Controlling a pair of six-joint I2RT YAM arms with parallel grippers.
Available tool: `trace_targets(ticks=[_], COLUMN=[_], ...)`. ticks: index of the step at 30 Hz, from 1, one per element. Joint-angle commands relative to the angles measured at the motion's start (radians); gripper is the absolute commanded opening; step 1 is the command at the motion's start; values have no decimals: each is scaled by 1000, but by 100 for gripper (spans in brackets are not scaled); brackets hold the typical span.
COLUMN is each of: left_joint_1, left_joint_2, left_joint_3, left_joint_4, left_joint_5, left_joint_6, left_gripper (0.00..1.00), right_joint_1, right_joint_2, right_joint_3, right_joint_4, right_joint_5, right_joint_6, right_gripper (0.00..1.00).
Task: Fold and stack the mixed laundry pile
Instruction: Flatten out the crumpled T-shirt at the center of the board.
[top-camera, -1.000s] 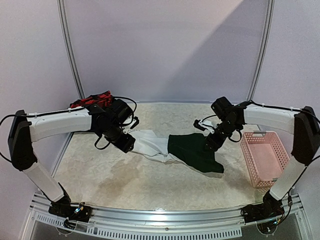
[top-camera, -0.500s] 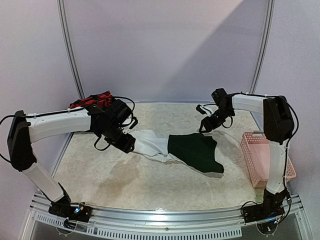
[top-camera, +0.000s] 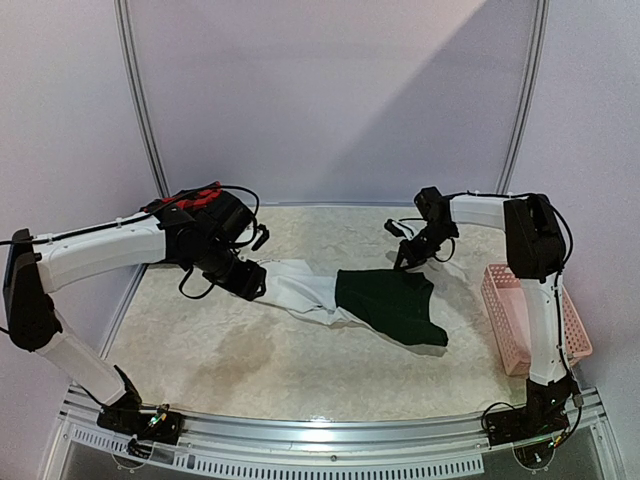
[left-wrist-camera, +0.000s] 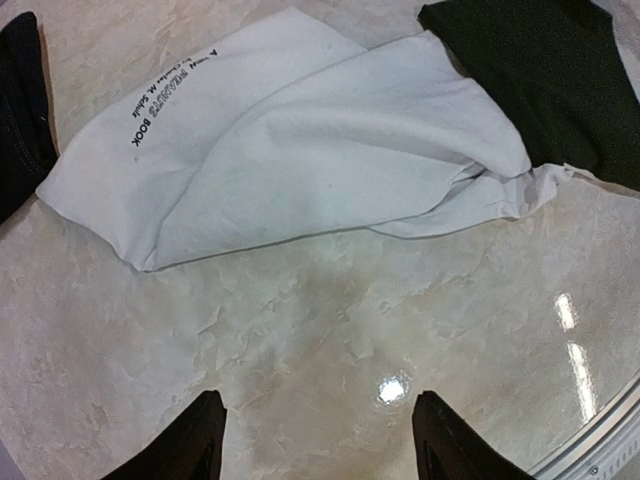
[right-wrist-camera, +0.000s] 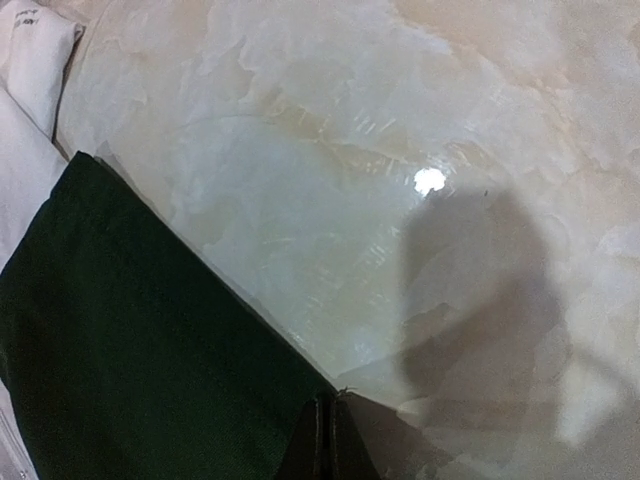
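Note:
A white printed tee (top-camera: 300, 288) (left-wrist-camera: 300, 150) lies mid-table, overlapping a dark green garment (top-camera: 390, 305) (left-wrist-camera: 540, 80) (right-wrist-camera: 130, 340) spread to its right. My left gripper (top-camera: 250, 283) (left-wrist-camera: 320, 440) hangs open over bare table just beside the tee's left end, with nothing between its fingers. At the green garment's far edge my right gripper (top-camera: 403, 262) (right-wrist-camera: 330, 440) is shut, and a corner of the cloth runs into its closed fingertips. A red-and-black plaid shirt (top-camera: 185, 200) lies at the back left, partly hidden behind the left arm.
A pink slatted basket (top-camera: 530, 310) stands at the table's right edge, beside the right arm's upright link. A dark cloth (left-wrist-camera: 15, 110) shows at the left edge of the left wrist view. The metal rail (top-camera: 320, 440) runs along the near edge.
The right arm swung back off the green garment to its far edge, and its jaws closed there. The left arm shifted slightly left, still open.

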Motion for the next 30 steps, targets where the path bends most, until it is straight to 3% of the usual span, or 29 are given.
trace_targets(ticks=[1, 6, 9, 12, 16, 20, 24, 30], left_joint_1=[-10, -9, -8, -7, -2, 2, 4, 4], left_joint_2=[4, -7, -6, -2, 10, 30, 52, 98], left_joint_3=[-4, 4, 15, 24, 31, 50, 74, 91], left_joint_4=[-6, -6, -16, -28, -34, -41, -40, -37], left_joint_5=[18, 2, -14, -39, -55, -56, -61, -55], left_joint_6=[-11, -2, 14, 35, 51, 57, 58, 49], left_gripper=[65, 65, 65, 65, 65, 65, 65, 65], right_joint_1=[-1, 15, 68, 198, 480, 684, 669, 348], right_joint_2=[-11, -247, -446, -663, -903, -992, -1028, -976], right_joint_3=[16, -122, -218, -369, -632, -728, -617, -515], right_joint_4=[-38, -8, -86, -183, -290, -467, -510, -303], right_joint_5=[-74, -194, -278, -322, -279, -221, -96, -7], right_joint_6=[-21, -46, -114, -207, -362, -546, -576, -475], right_gripper=[0, 0, 0, 0, 0, 26, 32, 30])
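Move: My right fingers are already shut on the far hem of the T-shirt's green part, just above the board. The bare stretch of board by the near rail, where I take this hem, lies about 38 cm back and 3 cm left. The green part's middle is some 11 cm back and 3 cm left, the white part's 6 cm back and 22 cm left; the basket stands 14 cm back and 24 cm right. From my left hand that stretch is roughly 21 cm back, 20 cm right and 13 cm down. I whip the pinched green hem up off the board and back over the T-shirt with my right hand, rising about 20 cm and sweeping some 40 cm towards the near rail while the hand turns counter-clockwise roughly 65 degrees. Late in the sweep my fingers open about a third and let go; then the emptied hand swings forward again about 7 cm, rising slightly. ##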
